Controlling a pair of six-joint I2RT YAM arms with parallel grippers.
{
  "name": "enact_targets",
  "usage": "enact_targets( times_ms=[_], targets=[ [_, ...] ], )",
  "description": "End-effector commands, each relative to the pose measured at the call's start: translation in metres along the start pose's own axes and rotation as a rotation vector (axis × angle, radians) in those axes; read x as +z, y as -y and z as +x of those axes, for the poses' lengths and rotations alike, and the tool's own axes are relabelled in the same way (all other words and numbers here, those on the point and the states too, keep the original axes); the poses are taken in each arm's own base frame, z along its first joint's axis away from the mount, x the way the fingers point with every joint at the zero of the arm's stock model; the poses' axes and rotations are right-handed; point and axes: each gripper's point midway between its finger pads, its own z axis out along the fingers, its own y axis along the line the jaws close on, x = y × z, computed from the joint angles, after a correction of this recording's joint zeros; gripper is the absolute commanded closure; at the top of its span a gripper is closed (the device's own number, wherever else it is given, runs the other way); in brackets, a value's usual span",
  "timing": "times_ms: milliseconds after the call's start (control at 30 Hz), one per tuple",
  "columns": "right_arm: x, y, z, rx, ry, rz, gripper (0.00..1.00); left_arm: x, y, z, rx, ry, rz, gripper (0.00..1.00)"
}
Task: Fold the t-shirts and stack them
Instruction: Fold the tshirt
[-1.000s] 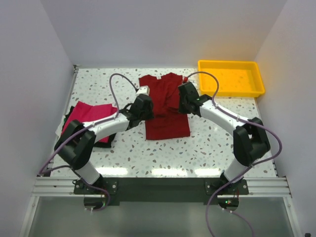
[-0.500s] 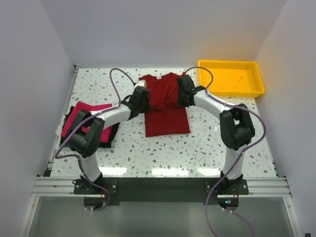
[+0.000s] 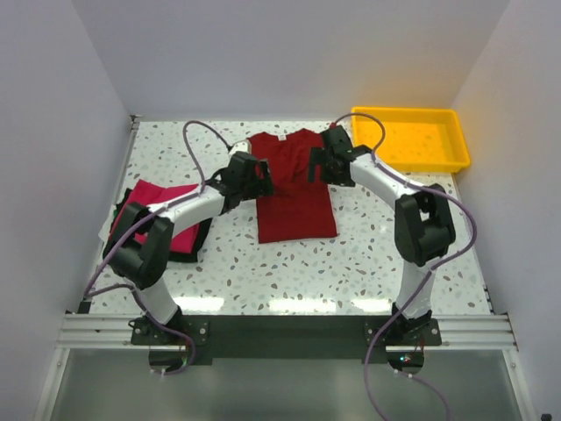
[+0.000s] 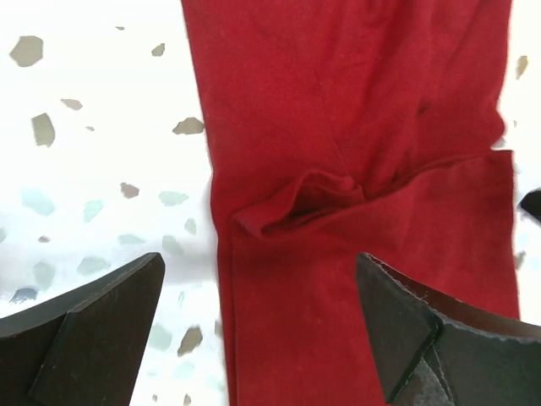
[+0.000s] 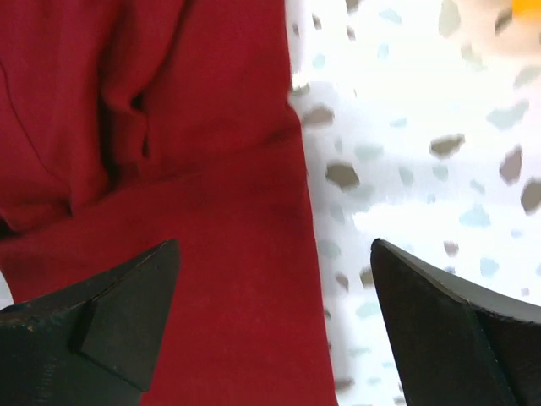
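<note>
A dark crimson t-shirt (image 3: pixel 295 195) lies flat mid-table, collar toward the far wall, both sides folded in to a narrow strip. My left gripper (image 3: pixel 257 179) hovers open over its left edge, and the cloth (image 4: pixel 338 161) shows a small crease between the wide-apart fingers (image 4: pixel 101 313). Over the right edge my right gripper (image 3: pixel 318 167) stands open too, with the shirt (image 5: pixel 194 211) below it and nothing held. At the left a folded magenta-pink t-shirt (image 3: pixel 145 203) rests on a dark one (image 3: pixel 186 247).
A yellow plastic tray (image 3: pixel 409 156) stands at the far right corner. White walls close in the speckled table (image 3: pixel 368 263) on three sides. Purple cables loop above both arms.
Both grippers have opened and let go of the crimson shirt's folded-in sides. Both arms have shifted a little toward the far wall.
</note>
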Motion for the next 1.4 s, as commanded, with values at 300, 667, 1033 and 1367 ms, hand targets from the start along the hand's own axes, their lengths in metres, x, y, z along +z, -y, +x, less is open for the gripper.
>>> enact_targets(
  times_ms=[300,667,1033,1367],
  targets=[
    [-0.074,0.018,0.091,0.087,-0.078,-0.189,0.01,-0.075,0.014,0.033,-0.017,0.015,0.195,0.00],
    [-0.087,0.028,0.120,0.076,-0.112,-0.216,0.01,-0.010,0.081,0.005,0.053,-0.013,0.360,0.00],
    [-0.123,0.041,0.103,0.050,-0.027,-0.197,0.01,0.060,0.060,-0.102,0.058,0.041,0.203,0.00],
    [-0.092,0.029,0.113,0.085,-0.096,-0.207,0.01,-0.070,0.058,-0.070,0.037,0.137,0.321,0.00]
  ],
)
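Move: The folded-up hem of the red shirt lies just in front of the left hand with a small crumple, about 2 cm ahead, 3 cm right and 4 cm below; the collar is some 16 cm ahead and 4 cm right, the near left corner about 13 cm back and 2 cm left. The right hand's near right corner lies roughly 15 cm back, 3 cm right and 5 cm down, the yellow bin 13 cm ahead and 21 cm right. With its fingers staying wide open and empty, the left hand lifts off the hem and draws back about 8 cm, swings to the right, then sweeps forward nearly 20 cm low across the folded hem towards the collar, brushing the crumple flat, and at last rises about 12 cm while easing back. The right hand, also open, pulls straight back about 15 cm along the shirt's right side to above the near right corner, tipping its fingers some 10 degrees further down, and then hovers there, bobbing up and down without closing. ##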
